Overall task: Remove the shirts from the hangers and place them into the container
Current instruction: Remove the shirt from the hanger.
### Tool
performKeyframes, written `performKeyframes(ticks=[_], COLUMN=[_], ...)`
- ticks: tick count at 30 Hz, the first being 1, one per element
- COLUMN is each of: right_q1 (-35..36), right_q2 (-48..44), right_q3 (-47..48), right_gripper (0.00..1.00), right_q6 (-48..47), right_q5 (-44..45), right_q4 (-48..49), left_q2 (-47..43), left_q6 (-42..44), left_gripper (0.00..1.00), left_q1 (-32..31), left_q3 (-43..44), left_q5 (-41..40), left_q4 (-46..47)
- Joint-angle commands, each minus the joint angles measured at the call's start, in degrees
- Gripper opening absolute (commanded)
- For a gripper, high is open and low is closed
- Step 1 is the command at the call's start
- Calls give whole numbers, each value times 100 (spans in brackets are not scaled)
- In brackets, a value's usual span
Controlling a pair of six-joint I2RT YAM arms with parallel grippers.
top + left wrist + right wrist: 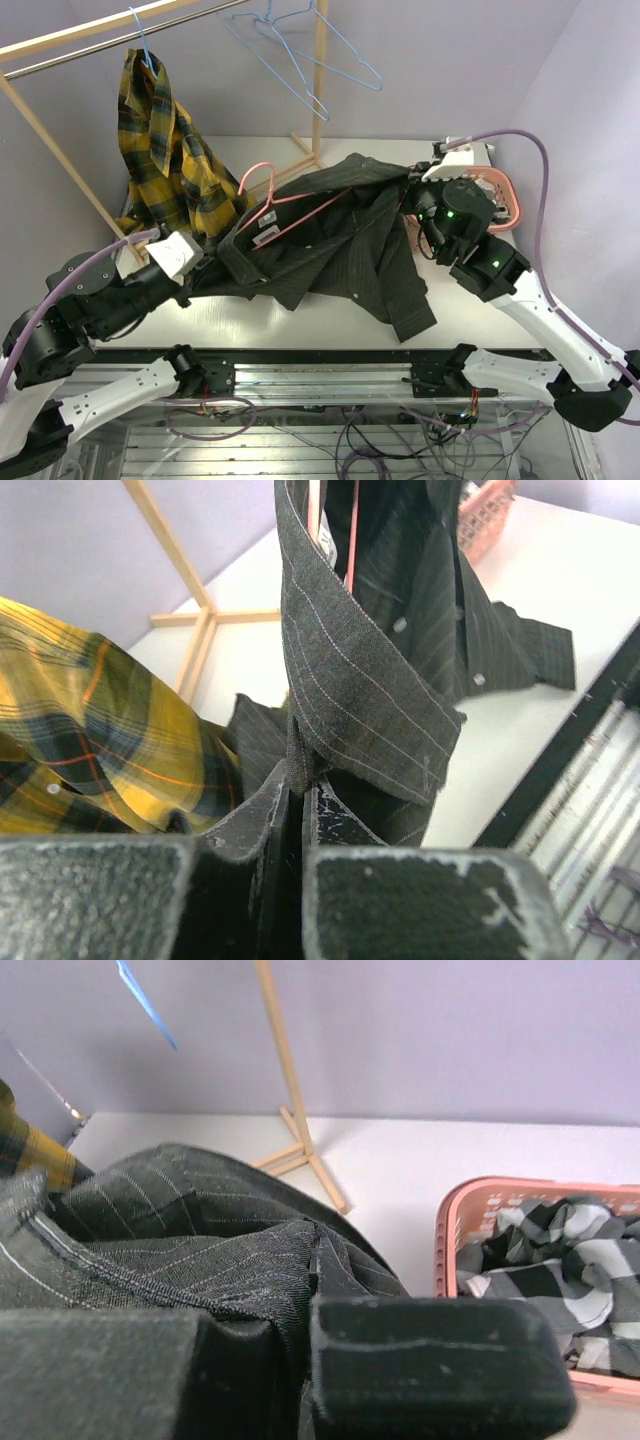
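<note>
A dark charcoal pinstriped shirt (pixel 340 245) is held stretched above the table with a pink hanger (pixel 268 192) still inside its collar. My left gripper (pixel 300 780) is shut on a fold of this shirt (pixel 370 680) at its left end, and the pink hanger wire (pixel 352 530) shows above. My right gripper (pixel 335 1250) is shut on the same shirt (pixel 190 1230) at its right shoulder, beside the salmon-pink container (pixel 447 1230). A black-and-white checked shirt (pixel 560 1260) lies in that container (pixel 507 195). A yellow-and-black plaid shirt (pixel 165 150) hangs on a blue hanger (pixel 142 40).
Two empty light blue hangers (pixel 300 60) hang from the rack rail at the back. The wooden rack poles (pixel 320 80) and their feet (pixel 300 1160) stand behind the shirt. The table's front edge (pixel 320 350) runs just before the arm bases.
</note>
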Motion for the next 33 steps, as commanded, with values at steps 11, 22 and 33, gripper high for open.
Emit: performKeyframes(ticks=[11, 22, 33], right_q1=[-54, -329, -361], right_q2=[925, 1533, 1287], right_q3=[1672, 1880, 1317], right_gripper=[0, 0, 0], right_q6=[-830, -616, -423], right_q5=[-280, -1063, -2172], right_q4=[-305, -1322, -1489], left_q2=[-381, -948, -1014], left_q6=[-439, -607, -624], left_gripper=[7, 7, 7], left_q1=[23, 18, 18], left_q3=[-60, 184, -81], left_q5=[1389, 1306, 970], left_q4=[-606, -184, 470])
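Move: Inside the dark shirt, the pink hanger has its middle about 11 cm ahead and 14 cm to the right of the left hand, a little above it. From the right hand, which already pinches the far shoulder, the hanger lies about 4 cm back and 22 cm left, nearly level. The yellow plaid shirt hangs about 23 cm ahead and 5 cm left of the left hand; the container is roughly 13 cm ahead, 22 cm right and 30 cm below the right hand. Lifting its pinched cloth about 6 cm, the right hand then arcs left and slightly forward towards the hanger and sinks below its starting height, rolling left side down, tipping down and turning counter-clockwise. Meanwhile the left hand, keeping its hold, pulls its side of the shirt back some 6 cm, dipping then rising, and turns about 10 degrees clockwise. ##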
